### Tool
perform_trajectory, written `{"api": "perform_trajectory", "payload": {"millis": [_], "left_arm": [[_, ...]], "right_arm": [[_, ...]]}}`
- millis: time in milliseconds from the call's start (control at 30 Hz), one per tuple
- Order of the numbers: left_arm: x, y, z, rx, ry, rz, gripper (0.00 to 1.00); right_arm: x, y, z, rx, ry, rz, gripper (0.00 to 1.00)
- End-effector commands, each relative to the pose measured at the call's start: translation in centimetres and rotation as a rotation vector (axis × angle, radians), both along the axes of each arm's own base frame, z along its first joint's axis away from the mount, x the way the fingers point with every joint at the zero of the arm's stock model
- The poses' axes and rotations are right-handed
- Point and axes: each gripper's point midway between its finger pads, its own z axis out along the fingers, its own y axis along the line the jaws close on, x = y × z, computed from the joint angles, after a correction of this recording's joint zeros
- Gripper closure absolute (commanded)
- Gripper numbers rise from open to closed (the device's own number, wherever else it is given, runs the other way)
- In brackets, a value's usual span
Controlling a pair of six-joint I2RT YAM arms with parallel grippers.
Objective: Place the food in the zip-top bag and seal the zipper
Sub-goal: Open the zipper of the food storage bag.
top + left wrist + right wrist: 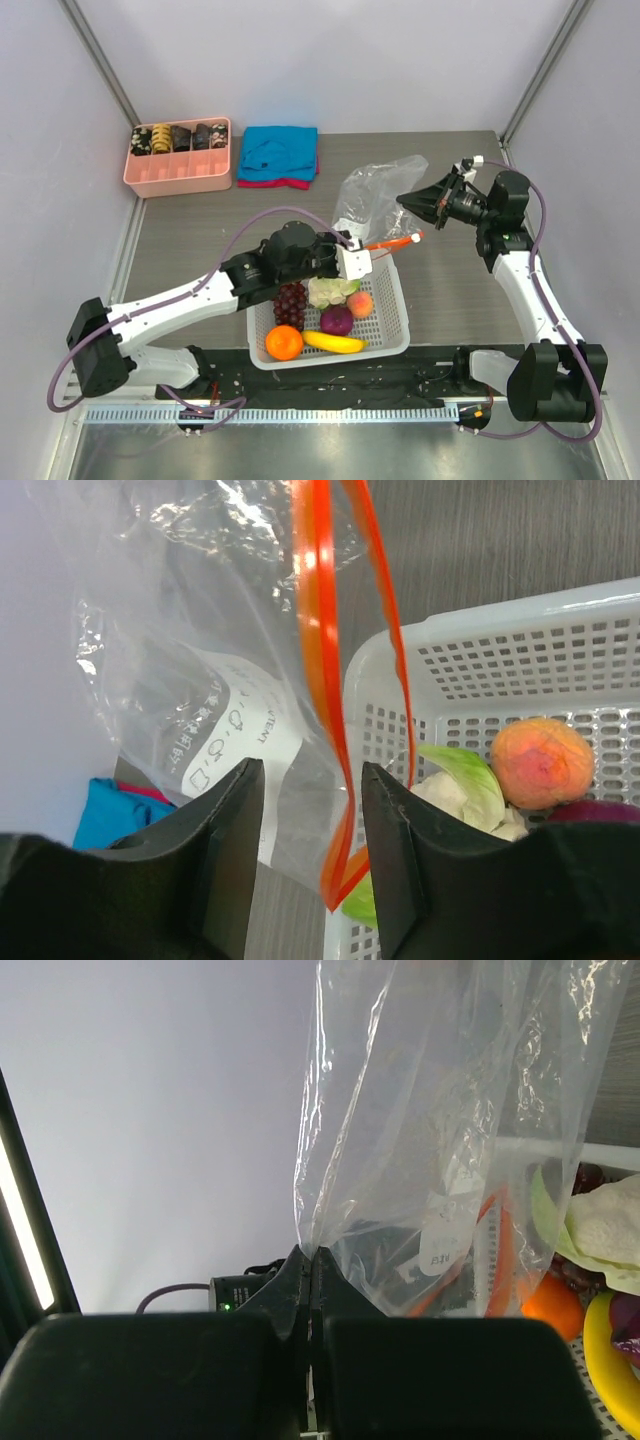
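The clear zip-top bag (375,200) hangs above the table behind the white mesh basket (395,335). My right gripper (408,200) is shut on the bag's far edge; in the right wrist view the pinch (312,1255) holds crinkled plastic (430,1110). My left gripper (355,262) is open at the bag's mouth corner. In the left wrist view the orange-red zipper (320,630) hangs between the spread jaws (310,860), beside the white label (240,740). The basket holds the grapes (290,300), cauliflower (330,290), peach (360,303), onion (336,320), orange (284,342) and banana (335,342).
A pink tray (180,178) with dark items stands at the back left. A blue cloth (280,152) on a red one lies next to it. White walls close in the table on both sides and at the back.
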Motion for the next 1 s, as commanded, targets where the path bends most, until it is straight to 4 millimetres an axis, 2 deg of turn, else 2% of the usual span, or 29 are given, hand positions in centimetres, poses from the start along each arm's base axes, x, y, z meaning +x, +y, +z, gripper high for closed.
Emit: {"api": "perform_trajectory", "payload": {"millis": [0,67,100,133,167,200,233,267,300,333,367,400,433,467,500,533,567,600,633,667,733,767,867,967], "left_arm": [[1.6,-1.0,4.2,-0.128,-0.013,0.087,0.63],[2.3,-1.1,3.4,-0.122,0.049,0.151,0.72],[2.7,-1.3,4.5,-0.140,0.056,0.174,0.79],[2.7,-1.2,4.1,-0.125,0.089,0.190,0.85],[2.8,-1.4,4.3,-0.143,0.134,0.214,0.96],[3.2,-1.8,5.0,-0.162,0.158,0.233,1.00],[3.3,-1.7,4.7,-0.157,0.198,0.255,1.00],[3.4,-1.8,4.8,-0.188,0.261,0.279,1.00],[4.1,-1.8,5.6,-0.213,0.291,0.302,1.00],[4.5,-1.8,5.9,-0.230,0.323,0.317,1.00],[4.6,-1.5,5.8,-0.235,0.367,0.343,1.00],[5.5,-1.3,7.0,-0.296,0.416,0.380,1.00],[5.8,-1.3,7.0,-0.311,0.456,0.398,1.00],[6.1,-1.1,7.4,-0.335,0.492,0.419,1.00],[6.4,-1.2,8.7,-0.402,0.548,0.447,1.00],[7.4,-0.6,9.2,-0.438,0.573,0.481,1.00],[7.8,-0.4,9.7,-0.471,0.598,0.504,1.00],[8.2,-0.2,10.7,-0.520,0.626,0.531,1.00],[8.9,0.4,11.1,-0.593,0.692,0.588,1.00],[9.5,0.9,11.4,-0.643,0.716,0.647,1.00],[10.2,1.6,12.0,-0.756,0.795,0.765,1.00],[10.5,1.9,12.1,-0.793,0.815,0.805,1.00],[11.1,2.1,11.8,-0.872,0.906,0.904,1.00],[11.5,1.8,11.7,-0.919,0.974,0.952,1.00]], "right_arm": [[-1.3,0.8,1.5,-0.012,-0.075,0.043,0.99],[-1.2,0.9,1.6,-0.019,-0.088,0.043,0.99],[-1.0,0.9,1.8,-0.024,-0.100,0.041,0.99],[-0.9,0.9,1.8,-0.029,-0.109,0.043,0.99],[-0.6,0.9,1.7,-0.040,-0.121,0.041,0.99],[-0.3,0.9,2.6,-0.051,-0.155,0.039,0.99],[0.0,0.8,2.6,-0.063,-0.154,0.033,0.94],[0.4,0.7,2.8,-0.097,-0.201,0.029,0.86],[1.1,0.5,3.8,-0.116,-0.237,0.018,0.74],[1.8,-0.1,3.5,-0.138,-0.208,-0.004,0.46],[2.5,-0.5,3.6,-0.166,-0.221,-0.020,0.40],[3.6,-1.1,4.5,-0.219,-0.293,-0.032,0.33],[4.2,-1.8,3.9,-0.267,-0.261,-0.059,0.22],[5.0,-3.0,4.1,-0.320,-0.284,-0.092,0.20],[5.7,-3.9,6.1,-0.428,-0.436,-0.109,0.19],[6.0,-4.7,5.2,-0.490,-0.391,-0.126,0.14],[7.0,-6.0,5.6,-0.577,-0.423,-0.185,0.12],[7.5,-7.0,7.5,-0.669,-0.505,-0.236,0.10],[7.4,-7.9,7.8,-0.763,-0.562,-0.254,0.05],[7.9,-9.2,8.3,-0.844,-0.594,-0.315,0.04],[7.9,-10.6,9.3,-0.936,-0.655,-0.388,0.00],[7.1,-11.0,10.1,-0.972,-0.697,-0.415,0.00],[5.8,-10.3,9.7,-1.002,-0.798,-0.361,0.00],[4.7,-8.5,7.5,-0.950,-0.697,-0.264,0.01]]}}
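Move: The bag's orange zipper strip already runs between the left hand's open fingertips, its grip spot about 1 cm below the hand point; its slider end lies some 12 cm to the right and 2 cm ahead. Under that hand, roughly 18 cm down, are the cauliflower, 4 cm left and 1 cm back, and the peach, 1 cm right and 3 cm back. From the right hand, the strip's grip spot is about 8 cm left, 7 cm back and 7 cm below. The left fingers shut on the orange strip and pinch it; only then do the right fingers open wide and let go of the bag's clear film. The left hand carries the bag up and forward, about 10 cm each way, rolling some 70 degrees counter-clockwise seen from behind the hand and swinging its fingers more forward. The right hand first swings forward and up, then withdraws to the right, rising about 10 cm in all and rolling. ##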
